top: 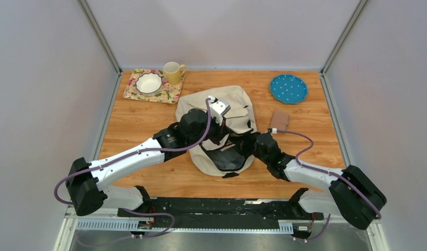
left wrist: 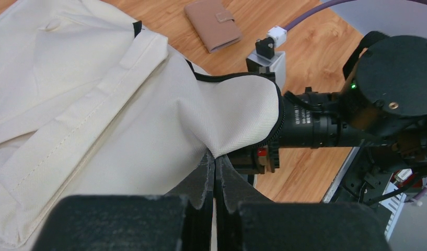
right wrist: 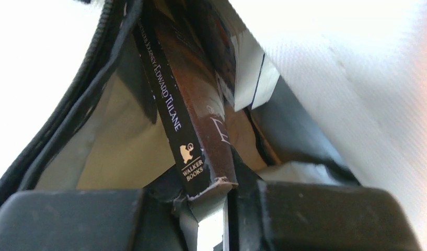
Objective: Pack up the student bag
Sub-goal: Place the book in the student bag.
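Note:
The cream student bag (top: 229, 102) lies mid-table with its zipped mouth toward the arms. My left gripper (left wrist: 215, 157) is shut on a fold of the bag's fabric (left wrist: 237, 120) by the zip edge and holds it lifted. My right gripper (right wrist: 211, 188) reaches into the bag's opening and is shut on a dark paperback book (right wrist: 185, 120), whose spine reads "Walker Books". The book points deeper into the bag's grey lining (right wrist: 112, 146). From above, the right gripper (top: 246, 146) sits at the bag's mouth and its fingers are hidden by the fabric.
A brown wallet (top: 279, 121) lies on the wood just right of the bag. A blue dotted plate (top: 288, 88) is at the back right. A yellow mug (top: 173, 72) and a white bowl (top: 149, 82) stand on a floral mat (top: 135, 91) at the back left.

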You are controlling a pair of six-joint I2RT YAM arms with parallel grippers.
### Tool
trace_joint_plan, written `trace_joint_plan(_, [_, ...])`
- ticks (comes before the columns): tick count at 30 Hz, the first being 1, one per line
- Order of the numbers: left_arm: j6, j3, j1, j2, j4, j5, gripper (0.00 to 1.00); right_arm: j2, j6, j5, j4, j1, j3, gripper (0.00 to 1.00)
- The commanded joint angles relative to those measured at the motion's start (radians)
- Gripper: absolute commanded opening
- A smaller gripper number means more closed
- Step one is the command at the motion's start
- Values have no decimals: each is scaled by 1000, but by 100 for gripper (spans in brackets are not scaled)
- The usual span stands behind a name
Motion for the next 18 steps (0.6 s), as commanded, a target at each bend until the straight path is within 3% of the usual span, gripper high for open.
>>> trace_joint_plan(1, [-28, 11, -8, -62, 124, 29, 0, 120, -66, 189, 179, 38, 77, 14])
trace_joint_plan(7, [-20, 5, -8, -68, 112, 18, 0, 250, -112, 185, 274, 62, 13, 52])
trace_joint_plan(10, [-18, -4, -8, -71, 113, 16, 0, 252, -155, 139, 288, 64, -22, 57])
trace_joint_plan(18, [-21, -26, -8, -77, 119, 13, 0, 109, -228, 133, 133, 68, -44, 58])
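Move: The book is already in the right hand's grip by its near end, its middle some 6 cm ahead, 4 cm to the left and 3 cm lower. It is bound for the bag's main compartment, centred about 3 cm ahead, 5 cm left and 7 cm below that hand. The brown wallet lies roughly 7 cm ahead and 15 cm right, 11 cm lower. From the left hand, which holds up the bag's flap, the book is about 3 cm ahead, straight below by 11 cm. The book, already partway into the bag, is carried a last 2 cm or so forward and left by the right hand as it sinks, about 5 cm in all. The right fingers open and let go of the book's end during the descent, then draw back about 2 cm while the hand rolls some 10 degrees, left side down. The left hand stays put, still pinching the flap up. ##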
